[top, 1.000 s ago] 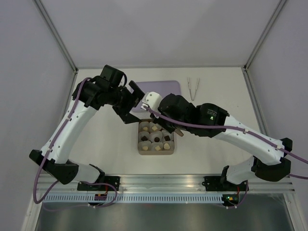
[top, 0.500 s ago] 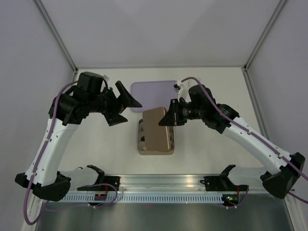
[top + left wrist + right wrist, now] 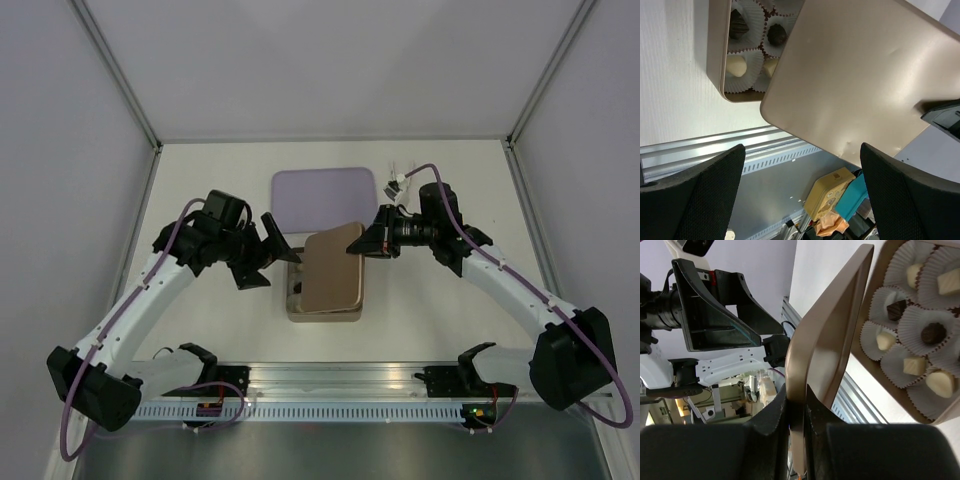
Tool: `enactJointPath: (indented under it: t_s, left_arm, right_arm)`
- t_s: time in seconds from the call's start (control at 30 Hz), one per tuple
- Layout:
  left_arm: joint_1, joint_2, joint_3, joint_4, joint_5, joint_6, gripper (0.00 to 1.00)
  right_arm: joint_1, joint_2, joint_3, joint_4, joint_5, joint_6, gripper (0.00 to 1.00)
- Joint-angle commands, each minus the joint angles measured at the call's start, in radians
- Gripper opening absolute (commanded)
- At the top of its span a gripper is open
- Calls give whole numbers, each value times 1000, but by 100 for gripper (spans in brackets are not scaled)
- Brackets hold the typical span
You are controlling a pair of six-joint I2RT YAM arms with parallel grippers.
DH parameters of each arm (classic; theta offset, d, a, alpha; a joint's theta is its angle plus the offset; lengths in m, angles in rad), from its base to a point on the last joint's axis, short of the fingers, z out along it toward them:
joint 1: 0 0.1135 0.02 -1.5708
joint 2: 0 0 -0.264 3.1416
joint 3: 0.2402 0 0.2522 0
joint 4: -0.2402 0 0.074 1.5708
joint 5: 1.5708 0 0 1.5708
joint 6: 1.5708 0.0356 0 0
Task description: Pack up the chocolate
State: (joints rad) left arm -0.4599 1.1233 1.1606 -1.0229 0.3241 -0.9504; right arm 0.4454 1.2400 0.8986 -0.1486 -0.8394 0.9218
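Note:
The chocolate sits in white paper cups inside a tan box (image 3: 296,305); a cream piece (image 3: 736,65) and a dark piece (image 3: 776,34) show in the left wrist view, and a dark piece (image 3: 933,332) in the right wrist view. A tan lid (image 3: 335,272) hangs tilted over the box and hides most of it from above. My right gripper (image 3: 372,243) is shut on the lid's far right edge (image 3: 825,340). Just left of the box and lid, my left gripper (image 3: 275,255) is open with nothing between its fingers (image 3: 695,195).
A purple tray (image 3: 322,187) lies behind the box. Silver tongs (image 3: 394,167) lie at the back right, partly hidden by my right wrist. An aluminium rail (image 3: 340,380) runs along the near table edge.
The box lay uncovered a second ago; my right gripper has brought the lid over it and tilted it lower. My left gripper opened wider and moved back in beside the box.

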Motion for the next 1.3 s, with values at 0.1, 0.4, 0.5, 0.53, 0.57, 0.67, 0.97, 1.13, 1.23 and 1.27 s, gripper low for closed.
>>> enactJointPath:
  t_s: [0.1, 0.4, 0.5, 0.53, 0.57, 0.67, 0.97, 1.13, 1.23, 1.27]
  left_arm:
    - [4, -19, -149, 257, 29, 15, 100]
    - [4, 32, -232, 360, 20, 21, 100]
    - [4, 53, -271, 400, 21, 7, 100]
    - [4, 58, -282, 424, 20, -1, 100]
    - [3, 61, -297, 431, 20, -1, 100]
    - [4, 69, -309, 440, -6, -4, 99]
    - [4, 122, -325, 475, -3, 16, 100]
    - [4, 138, -328, 492, -8, 24, 100]
    - [4, 147, -326, 497, -3, 33, 100]
    - [4, 148, -326, 495, -2, 36, 100]
  right_arm:
    - [-39, 44, -65, 258, -90, 15, 8]
    - [-111, 102, -227, 513, -130, 120, 11]
    - [-132, 137, -240, 572, -147, 127, 12]
    - [-139, 157, -248, 593, -158, 133, 13]
    - [-143, 165, -250, 600, -165, 134, 13]
    - [-162, 199, -254, 616, -185, 117, 17]
    - [-206, 253, -253, 437, -194, -84, 28]
    - [-217, 289, -231, 334, -181, -161, 34]
    - [-232, 309, -224, 314, -168, -166, 38]
    - [-240, 312, -222, 314, -164, -166, 39]
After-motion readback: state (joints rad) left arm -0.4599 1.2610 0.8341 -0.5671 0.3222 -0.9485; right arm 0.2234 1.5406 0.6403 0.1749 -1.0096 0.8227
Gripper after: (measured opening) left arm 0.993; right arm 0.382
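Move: The right hand, pinching the lid's right edge, has the chocolate box about 8 cm to its left, 1 cm ahead and some 19 cm below; the purple tray lies about 22 cm ahead, 8 cm left, and the tongs about 27 cm ahead, 12 cm right, both roughly 21 cm below. From the open left hand the box is about 5 cm ahead, 11 cm right and 17 cm below. Right hand lowers lid 13 cm towards box and rightward, then part-opens; the open left sinks 10 cm. ##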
